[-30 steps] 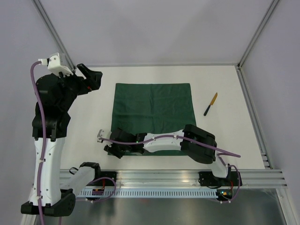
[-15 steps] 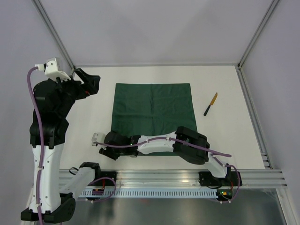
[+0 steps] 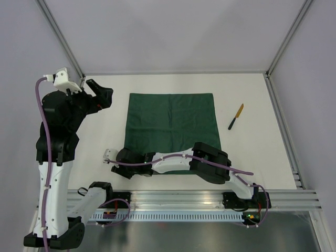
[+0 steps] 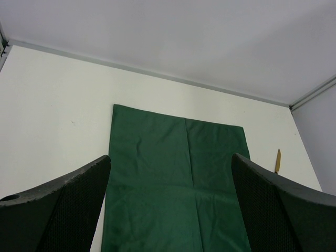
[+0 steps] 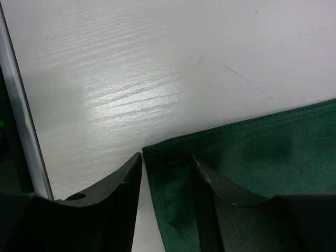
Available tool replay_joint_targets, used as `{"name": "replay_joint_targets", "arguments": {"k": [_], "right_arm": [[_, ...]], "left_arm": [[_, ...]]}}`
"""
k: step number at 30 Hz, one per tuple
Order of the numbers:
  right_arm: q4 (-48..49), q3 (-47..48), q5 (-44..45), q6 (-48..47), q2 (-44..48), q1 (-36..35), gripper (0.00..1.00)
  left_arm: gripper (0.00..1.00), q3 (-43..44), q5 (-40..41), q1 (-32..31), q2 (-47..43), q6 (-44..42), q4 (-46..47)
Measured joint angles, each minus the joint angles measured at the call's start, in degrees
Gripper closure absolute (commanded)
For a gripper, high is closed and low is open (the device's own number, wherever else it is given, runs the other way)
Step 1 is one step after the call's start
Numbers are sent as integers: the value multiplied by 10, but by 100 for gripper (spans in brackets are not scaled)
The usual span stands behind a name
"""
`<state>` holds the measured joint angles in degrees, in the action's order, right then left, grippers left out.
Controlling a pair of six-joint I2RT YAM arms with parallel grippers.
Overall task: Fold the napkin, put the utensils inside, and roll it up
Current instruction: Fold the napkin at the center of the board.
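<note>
The dark green napkin (image 3: pixel 173 121) lies flat and unfolded on the white table, with faint crease lines across it. My right gripper (image 3: pixel 126 168) is low at its near left corner. In the right wrist view the right gripper (image 5: pixel 167 156) is open: one finger rests on the napkin (image 5: pixel 262 152), the other beside it over bare table, and the corner lies between them. My left gripper (image 3: pixel 102 94) hangs raised at the far left, open and empty. Through the left gripper (image 4: pixel 170 157) I see the napkin (image 4: pixel 157 173). The yellow-and-dark utensil (image 3: pixel 236 116) lies right of the cloth, also in the left wrist view (image 4: pixel 277 160).
A metal rail (image 3: pixel 210 197) runs along the near table edge under the arm bases. Frame posts (image 3: pixel 278 94) and grey walls bound the back and sides. My right arm (image 3: pixel 210 163) lies across the napkin's near edge.
My right gripper shifted slightly at the napkin's near left corner. The left arm shifted slightly and stayed raised and open.
</note>
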<state>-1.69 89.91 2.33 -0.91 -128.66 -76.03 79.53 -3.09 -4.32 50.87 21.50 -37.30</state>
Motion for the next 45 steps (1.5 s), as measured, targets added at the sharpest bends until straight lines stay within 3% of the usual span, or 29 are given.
{"name": "replay_joint_targets", "arguments": {"k": [13, 20, 45], "right_arm": [[9, 0, 2, 0, -3, 0, 87], [8, 1, 0, -2, -3, 0, 99], [-37, 7, -9, -3, 57, 3, 99]], "left_arm": [[0, -9, 0, 0, -6, 0, -2], [0, -10, 0, 0, -9, 0, -2], [0, -25, 0, 0, -18, 0, -1]]}}
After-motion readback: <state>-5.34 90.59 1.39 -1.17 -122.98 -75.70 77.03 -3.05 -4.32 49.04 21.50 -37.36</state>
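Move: At the napkin's near left corner, the half-open right fingers hang just over the cloth, with the corner about 2 cm back from the hand point and 1 cm below. The napkin's middle lies some 20 cm ahead and 22 cm to that hand's right; the table's metal rim runs roughly 9 cm behind, level sideways. For the high left hand, the corner is about 14 cm back, 2 cm to its left and 41 cm down. Closing fully from about half open, the right fingers stay in place low over the table and pinch the napkin's near left corner between their tips. The right hand then draws a touch back and rises about 5 cm straight up, fingers still shut on the corner and still slanting down to the left, with hardly any wrist turn. ##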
